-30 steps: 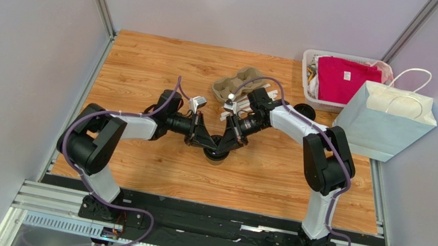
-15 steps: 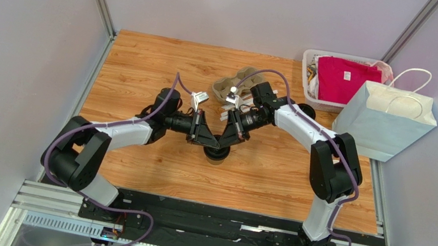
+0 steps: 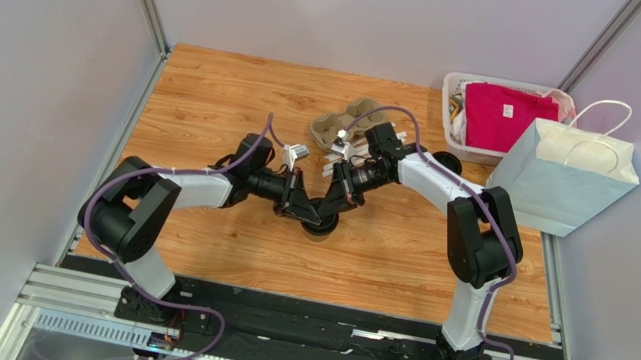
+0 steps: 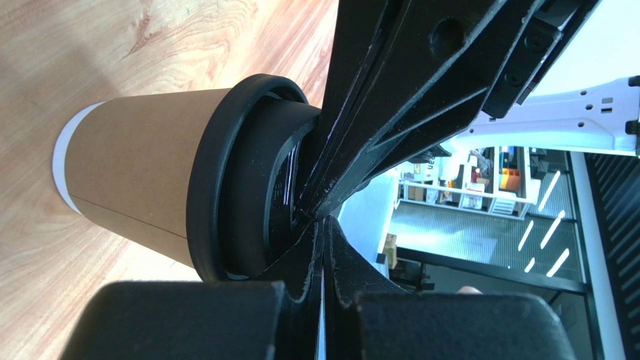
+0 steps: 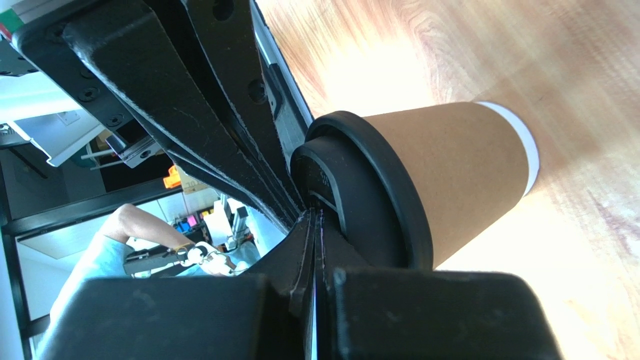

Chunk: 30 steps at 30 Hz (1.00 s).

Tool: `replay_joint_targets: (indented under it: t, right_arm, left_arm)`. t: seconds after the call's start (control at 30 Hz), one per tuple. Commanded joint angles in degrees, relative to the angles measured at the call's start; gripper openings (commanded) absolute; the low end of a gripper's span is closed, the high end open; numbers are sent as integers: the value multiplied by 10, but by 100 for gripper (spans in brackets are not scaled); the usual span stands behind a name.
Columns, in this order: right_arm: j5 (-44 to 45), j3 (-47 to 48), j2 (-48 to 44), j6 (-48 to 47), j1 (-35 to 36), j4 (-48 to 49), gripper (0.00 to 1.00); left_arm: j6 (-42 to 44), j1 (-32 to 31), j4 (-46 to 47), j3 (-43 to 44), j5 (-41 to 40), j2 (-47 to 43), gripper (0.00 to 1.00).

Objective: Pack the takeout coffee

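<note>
The takeout coffee point(image 3: 319, 223) stands upright on the wooden table, a brown kraft cup point(image 4: 135, 184) with a black lid point(image 4: 233, 180). My left gripper point(image 4: 319, 222) is shut, and its joined tips rest on top of the lid. From the other side my right gripper point(image 5: 314, 214) is also shut, its tips on the same lid point(image 5: 375, 196) above the brown cup point(image 5: 458, 176). The two grippers meet tip to tip over the cup, left gripper point(image 3: 307, 209) and right gripper point(image 3: 331, 207). Nothing is between either pair of fingers.
A cardboard cup carrier point(image 3: 349, 126) lies behind the grippers. A white paper bag point(image 3: 562, 178) with handles stands at the right edge, with a white basket point(image 3: 453, 104) of red cloth behind it. A loose black lid point(image 3: 444, 162) lies by the basket.
The left arm's elbow swung out left and back again, and the right arm shifted slightly. Both shut grippers stayed on the cup's lid, and the cup has not moved.
</note>
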Motion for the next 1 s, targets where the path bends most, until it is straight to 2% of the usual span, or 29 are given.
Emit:
replay_joint_targets:
  t: [0.0,0.2,0.3,0.47,0.63,0.8,0.87,0.97]
  right_arm:
    - [44,-9,24,-7,5,10,0]
    - [82,-14,48,-15,4,5,0]
    - [55,-12,57,-22,4,1,0]
    - [-1,41,6,-46,18,-8,0]
    - [-26,121,0,-101,24,-82,0]
    - [-10,219,2,-169,20,-190,2]
    - [-7,216,-7,-178,18,-207,2]
    - [-4,163,-37,-178,18,-205,1]
  left_arm:
    - [70,-1,-78,-6,-89,49,0]
    - [96,7,-118,1,-129,70,0]
    - [95,8,-123,8,-118,73,0]
    - [43,-7,-58,16,-63,18,0]
    - [2,-18,12,13,-29,-43,0]
    - [-66,-13,71,3,-19,-94,0]
    - [-75,-7,73,1,-23,-108,0]
    - [-63,13,64,5,-34,-122,0]
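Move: Both grippers are already on the lid of the coffee cup with shut fingers. The cup's middle is some 6 cm below both; for the left hand about 2 cm right and 1 cm back, for the right hand about 2 cm back and laterally level. From the right hand, the egg-carton-like cup holder lies roughly 27 cm ahead and 3 cm right, the straws some 19 cm ahead and 8 cm right, both about 11 cm below. Keep both closed grippers' tips on the black lid and press down another half centimetre or less, then lift both off the lid. Take the left gripper almost straight up about 6 cm; raise the right one faster, about 7 cm up with 2 cm forward and a little to the left, rolling its wrist some 20 degrees. Leave the fingers shut. ##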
